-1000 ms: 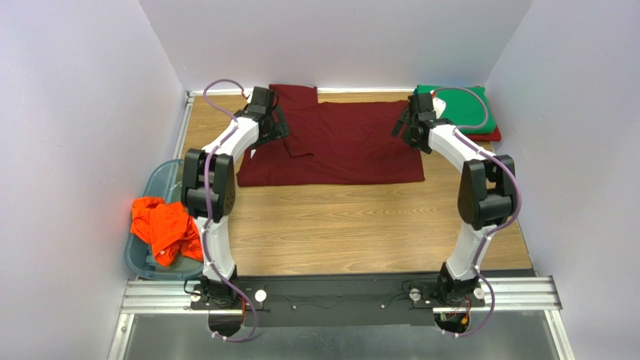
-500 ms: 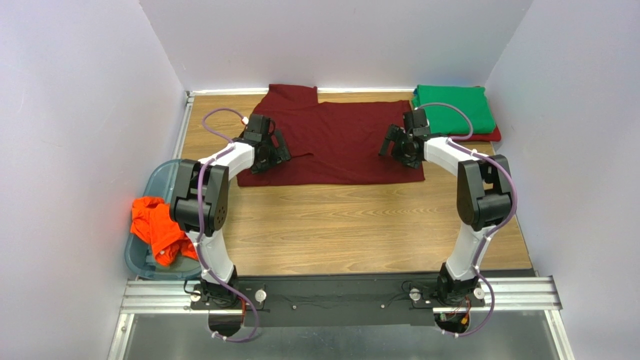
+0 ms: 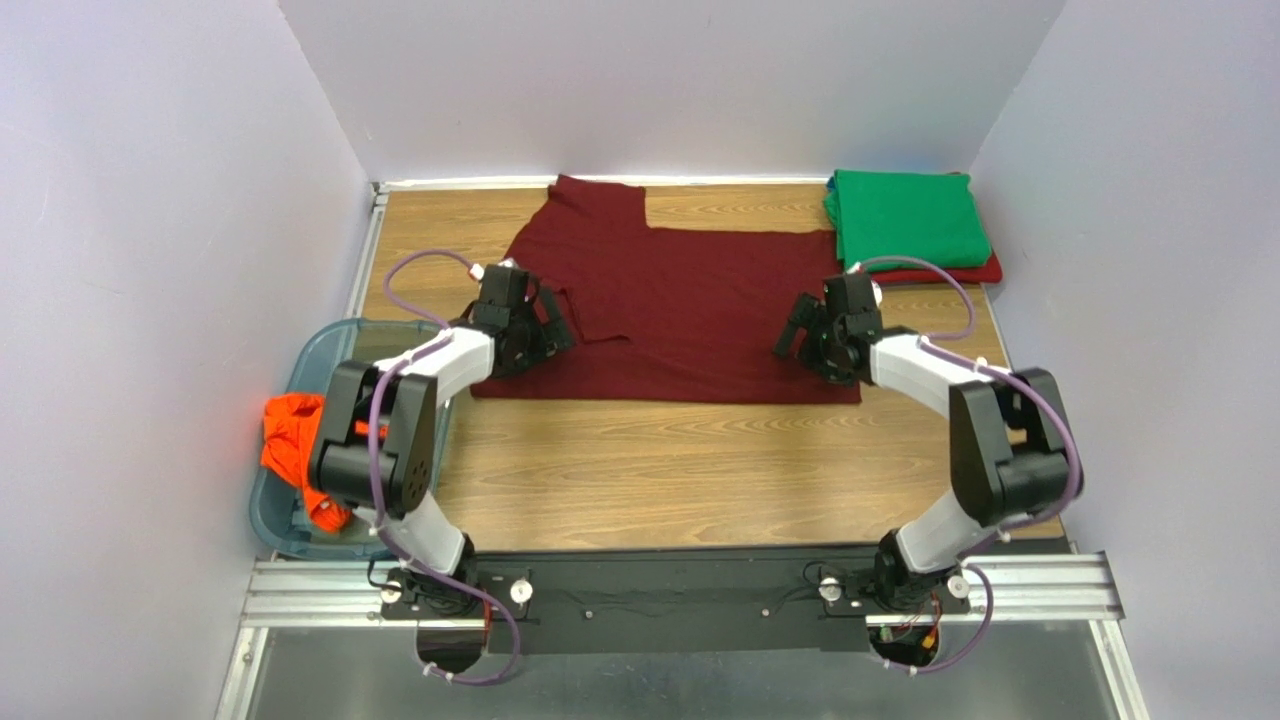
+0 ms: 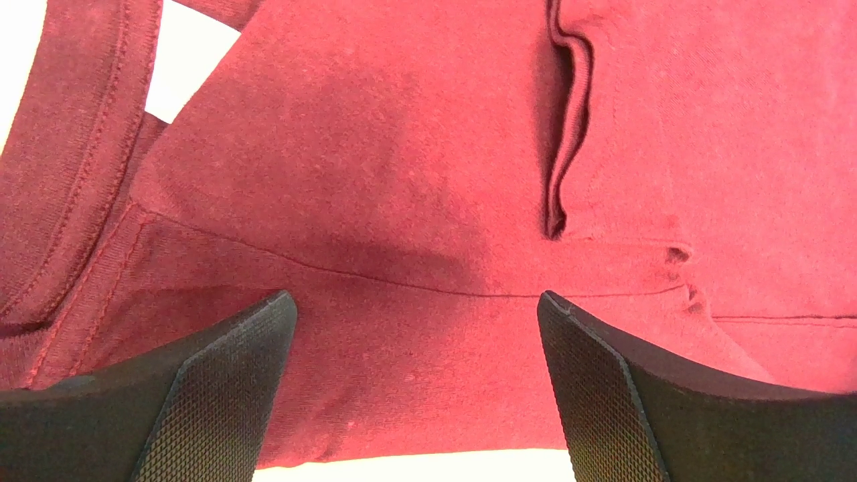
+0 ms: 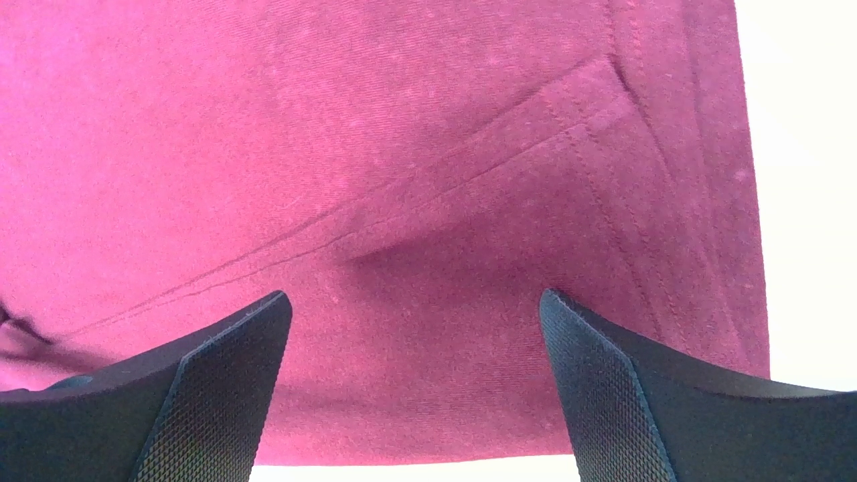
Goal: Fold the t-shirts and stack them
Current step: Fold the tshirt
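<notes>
A dark maroon t-shirt (image 3: 684,300) lies spread flat across the back middle of the table, one sleeve pointing to the far wall. My left gripper (image 3: 544,333) sits low over its near left corner and is open, with cloth (image 4: 402,201) between and under its fingers (image 4: 216,392). At the near right corner my right gripper (image 3: 796,333) is also open over the hem (image 5: 422,251). Neither holds anything. A folded green t-shirt (image 3: 906,218) rests on a red one (image 3: 969,273) at the back right. An orange t-shirt (image 3: 293,435) lies crumpled in the bin.
A clear teal plastic bin (image 3: 323,353) stands at the table's left edge, partly behind my left arm. White walls close in the back and both sides. Bare wood table (image 3: 676,465) runs between the maroon shirt and the arm bases.
Both arms have drawn back toward the near side and dropped lower. The maroon shirt's near edge has shifted nearer with them. Both grippers stay open.
</notes>
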Robot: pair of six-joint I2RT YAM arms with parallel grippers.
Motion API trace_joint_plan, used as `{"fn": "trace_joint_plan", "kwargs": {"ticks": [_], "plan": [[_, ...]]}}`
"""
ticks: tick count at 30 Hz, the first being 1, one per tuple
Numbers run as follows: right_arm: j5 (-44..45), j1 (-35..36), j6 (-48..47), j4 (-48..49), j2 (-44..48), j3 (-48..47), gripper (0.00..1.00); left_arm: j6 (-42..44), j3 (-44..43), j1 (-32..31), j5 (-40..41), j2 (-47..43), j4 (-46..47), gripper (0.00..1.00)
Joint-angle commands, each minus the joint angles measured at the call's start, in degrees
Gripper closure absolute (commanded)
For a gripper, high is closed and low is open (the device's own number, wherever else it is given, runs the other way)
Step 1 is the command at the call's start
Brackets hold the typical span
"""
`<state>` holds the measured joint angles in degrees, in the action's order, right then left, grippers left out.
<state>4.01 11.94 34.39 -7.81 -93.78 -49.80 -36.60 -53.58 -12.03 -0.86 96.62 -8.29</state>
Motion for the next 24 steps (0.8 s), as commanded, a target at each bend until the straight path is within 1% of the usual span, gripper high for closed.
{"fn": "trace_joint_plan", "kwargs": {"ticks": [1,3,6,7,9,11,13,14,17,20,24], "plan": [[2.8,-0.1,1.6,-7.5,3.9,7.4,0.0,-4.1,9.9,0.0,0.3,-5.2,-9.9,0.02],[1.9,-0.1,2.1,-8.4,8.1,10.6,0.0,-5.8,14.3,-0.1,0.4,-7.8,-10.4,0.02],[0.2,-0.2,1.9,-9.1,11.9,13.4,0.0,-8.9,17.9,-0.3,-0.6,-13.5,-11.1,0.02],[0.2,-0.1,1.9,-9.4,14.0,14.7,0.0,-10.1,19.6,-1.0,-1.2,-16.6,-11.8,0.02],[0.2,-0.1,1.7,-10.4,15.8,15.7,0.0,-12.1,21.0,-1.9,-0.7,-20.0,-12.8,0.02],[0.2,0.0,1.4,-11.6,18.4,16.1,0.0,-13.3,21.2,-2.8,0.4,-24.9,-16.4,0.02],[-0.6,-0.1,0.9,-12.2,20.2,15.7,0.0,-15.2,21.4,-3.6,4.4,-29.5,-21.0,0.02],[-1.0,-0.1,0.7,-12.4,22.1,15.4,0.0,-15.8,21.5,-4.0,4.9,-31.0,-22.3,0.02],[-3.6,0.0,-1.3,-12.8,24.4,14.1,0.0,-17.2,21.5,-5.4,4.1,-36.0,-22.2,0.02],[-6.4,-0.1,-3.4,-12.9,26.0,11.6,0.0,-17.0,18.8,-6.3,4.3,-37.6,-21.9,0.02],[-8.2,-0.1,-4.8,-12.9,25.9,9.8,0.0,-16.7,15.1,-9.5,5.4,-36.2,-19.4,0.02]]}}
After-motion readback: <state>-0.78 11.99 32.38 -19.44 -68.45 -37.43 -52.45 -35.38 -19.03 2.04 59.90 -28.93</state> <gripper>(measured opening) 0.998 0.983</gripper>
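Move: The middle of the maroon t-shirt, already under the open, downward-slanting fingers of both hands, lies some 19 cm to the left hand's right and 7 cm ahead; from the right hand it is about 24 cm left and 8 cm ahead, in both cases just below. The blue basket is roughly 31 cm left of the left hand and 13 cm back. The green folded stack stands about 16 cm right of the right hand and 28 cm ahead. The maroon t-shirt goes on being dragged back towards the robot by both hands, fingertips still pressing on the cloth with the fingers wide open: the left hand slides back about 15 cm, turning slightly counter-clockwise, the right only some 9 cm. Both then stop and rise about 4 cm off the cloth, fingers still open. ##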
